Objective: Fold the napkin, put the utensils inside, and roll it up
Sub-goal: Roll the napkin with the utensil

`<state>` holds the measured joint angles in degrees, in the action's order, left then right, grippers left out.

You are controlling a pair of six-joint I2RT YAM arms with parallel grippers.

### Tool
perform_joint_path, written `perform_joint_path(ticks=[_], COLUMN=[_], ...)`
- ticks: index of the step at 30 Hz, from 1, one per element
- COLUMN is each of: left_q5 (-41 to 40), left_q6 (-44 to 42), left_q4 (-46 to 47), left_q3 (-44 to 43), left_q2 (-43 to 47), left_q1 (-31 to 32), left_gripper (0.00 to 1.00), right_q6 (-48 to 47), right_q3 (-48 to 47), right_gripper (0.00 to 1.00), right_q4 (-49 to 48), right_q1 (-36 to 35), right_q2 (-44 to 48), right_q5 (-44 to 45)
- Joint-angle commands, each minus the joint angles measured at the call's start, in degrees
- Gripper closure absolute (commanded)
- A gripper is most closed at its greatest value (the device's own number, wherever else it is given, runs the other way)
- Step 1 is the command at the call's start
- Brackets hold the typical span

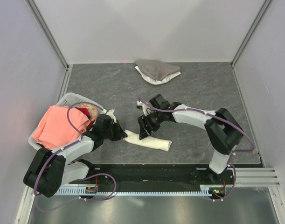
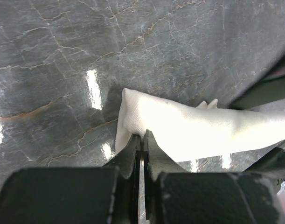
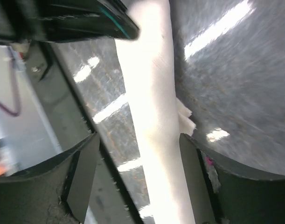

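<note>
The cream-white napkin [image 1: 149, 141] lies as a long roll on the dark table, near the front edge. It also shows in the left wrist view [image 2: 189, 126] and in the right wrist view [image 3: 154, 93]. My left gripper [image 1: 122, 134] is shut, with its tips [image 2: 143, 135] touching the roll's left end; no cloth shows between the jaws. My right gripper [image 1: 142, 134] is open and hangs over the roll's left part, one finger on each side [image 3: 137, 144]. No utensils show in any view.
A white basket [image 1: 70, 98] with a salmon-pink cloth [image 1: 56, 126] stands at the left, behind my left arm. A grey-and-white cloth heap [image 1: 156, 71] lies at the back centre. Walls close off the left, right and back.
</note>
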<state>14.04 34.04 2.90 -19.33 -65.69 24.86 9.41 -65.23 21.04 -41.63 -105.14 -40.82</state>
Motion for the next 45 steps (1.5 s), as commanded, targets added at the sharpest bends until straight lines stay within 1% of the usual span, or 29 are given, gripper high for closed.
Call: perform_joint_path(ticks=[1, 2, 3, 4, 7, 10, 14, 21, 25, 26, 27, 28, 29, 30, 31, 32, 33, 34, 36, 37, 39, 43, 44, 45], left_q5=[-1.9, -2.0, -1.8, -1.7, -1.1, -0.3, 0.2, 0.8, 1.4, 1.9, 2.2, 2.2, 2.0, 1.8, 1.4, 0.8, 0.3, -0.2, -1.8, -2.5, -4.5, -7.0, -7.4, -7.5], left_q6=[-0.1, -0.1, 0.1, 0.4, 0.8, 0.2, -0.5, -0.9, -1.4, -2.0, -2.4, -2.7, -3.0, -3.2, -3.2, -3.1, -3.2, -3.1, -2.7, -2.6, -2.1, -1.9, -2.0, -2.0], left_q4=[-5.1, -6.3, -7.3, -8.1, -11.1, -13.1, -14.1, -14.8, -14.7, -14.7, -14.6, -14.5, -14.5, -14.4, -14.4, -14.3, -14.5, -14.3, -14.5, -14.5, -14.7, -15.2, -15.2, -15.3], left_q3=[-3.2, -3.6, -4.6, -5.1, -7.0, -8.6, -9.6, -10.2, -10.5, -10.6, -10.6, -10.6, -10.5, -10.4, -10.3, -9.9, -9.8, -9.6, -8.8, -8.4, -7.4, -5.6, -5.2, -4.9], left_q2=[-2.3, -2.7, -3.4, -3.7, -4.8, -5.6, -5.7, -5.6, -5.6, -5.2, -5.1, -4.7, -4.2, -3.0, -2.1, -1.3, 0.4, 1.3, 4.0, 5.0, 6.7, 11.9, 12.7, 13.1], left_q1=[0.0, 0.0, 0.0, 0.0, -0.1, -0.1, -0.1, -0.1, -0.1, -0.1, -0.1, -0.1, -0.1, -0.2, -0.1, -0.1, -0.1, -0.1, -0.1, -0.1, -0.1, -0.1, -0.1, -0.1], left_gripper=[0.98, 0.98, 0.98, 0.98, 0.98, 0.98, 0.98, 0.98, 0.98, 0.98, 0.93, 0.88, 0.83, 0.72, 0.66, 0.61, 0.52, 0.48, 0.42, 0.41, 0.39, 0.38, 0.38, 0.38], right_q6=[-7.4, -8.3, -9.7, -11.0, -13.3, -15.4, -16.7, -17.4, -17.2, -17.1, -16.4, -16.2, -15.8, -15.3, -15.0, -14.7, -14.4, -13.9, -13.3, -12.5, -11.7, -9.4, -7.1, -6.4], right_q3=[3.0, 3.7, 5.1, 5.8, 8.5, 10.5, 11.1, 10.3, 9.6, 8.7, 8.3, 8.0, 7.6, 7.4, 7.2, 7.1, 7.0, 6.8, 5.7, 5.5, 4.2, 2.4, 1.8, 1.5], right_gripper=[0.21, 0.20, 0.20, 0.19, 0.19, 0.19, 0.19, 0.24, 0.28, 0.33, 0.36, 0.43, 0.46, 0.48, 0.53, 0.55, 0.58, 0.61, 0.64, 0.66, 0.67, 0.67, 0.67, 0.67], right_q4=[-0.9, -2.1, -3.0, -3.6, -6.8, -9.3, -11.2, -11.6, -10.9, -10.3, -9.6, -8.5, -7.9, -7.5, -6.5, -6.0, -5.7, -4.4, -2.9, -1.8, -0.3, 2.2, 2.3, 2.3], right_q1=[-5.3, -8.4, -9.9, -12.8, -17.3, -20.3, -23.3, -23.7, -23.3, -23.1, -22.6, -21.8, -21.3, -20.3, -19.8, -19.3, -18.2, -17.8, -16.4, -15.8, -13.7, -9.6, -8.7, -6.6], right_q2=[11.6, 13.0, 15.3, 16.0, 17.3, 16.6, 14.7, 9.4, 6.8, 5.7, 5.2, 4.9, 4.2, 3.8, 3.5, 3.0, 2.8, 2.5, 1.8, 1.5, 0.4, -1.6, -2.9, -3.4], right_q5=[20.1, 23.1, 26.5, 31.8, 41.5, 46.0, 48.6, 47.2, 47.8, 47.3, 45.4, 43.8, 42.5, 39.5, 38.0, 36.7, 34.9, 31.5, 27.8, 24.2, 20.2, 9.6, 4.4, 2.1])
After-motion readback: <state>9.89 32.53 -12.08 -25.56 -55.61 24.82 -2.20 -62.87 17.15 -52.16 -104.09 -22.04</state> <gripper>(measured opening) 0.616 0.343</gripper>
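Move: Lying just beyond the left hand's shut fingers, which already pinch its left end, the napkin roll has its middle about 10 cm to that hand's right, 2 cm back and 1 cm lower. The laundry basket stands some 26 cm to its left and 5 cm farther out. From the open right hand, the napkin roll's middle is roughly 2 cm back, 2 cm right and 4 cm below, with the grey cloth about 30 cm ahead and 5 cm right. Rising about 5 cm off the napkin roll and drawing back, the right hand swings its wrist some 50 degrees so the fingertips tip forward, sinks about 8 cm, pinches the roll near its middle, then turns roughly halfway back, rolling it away from the base. The left hand keeps the end pinched nearly in place, then opens, lets go and lifts 4 cm. ##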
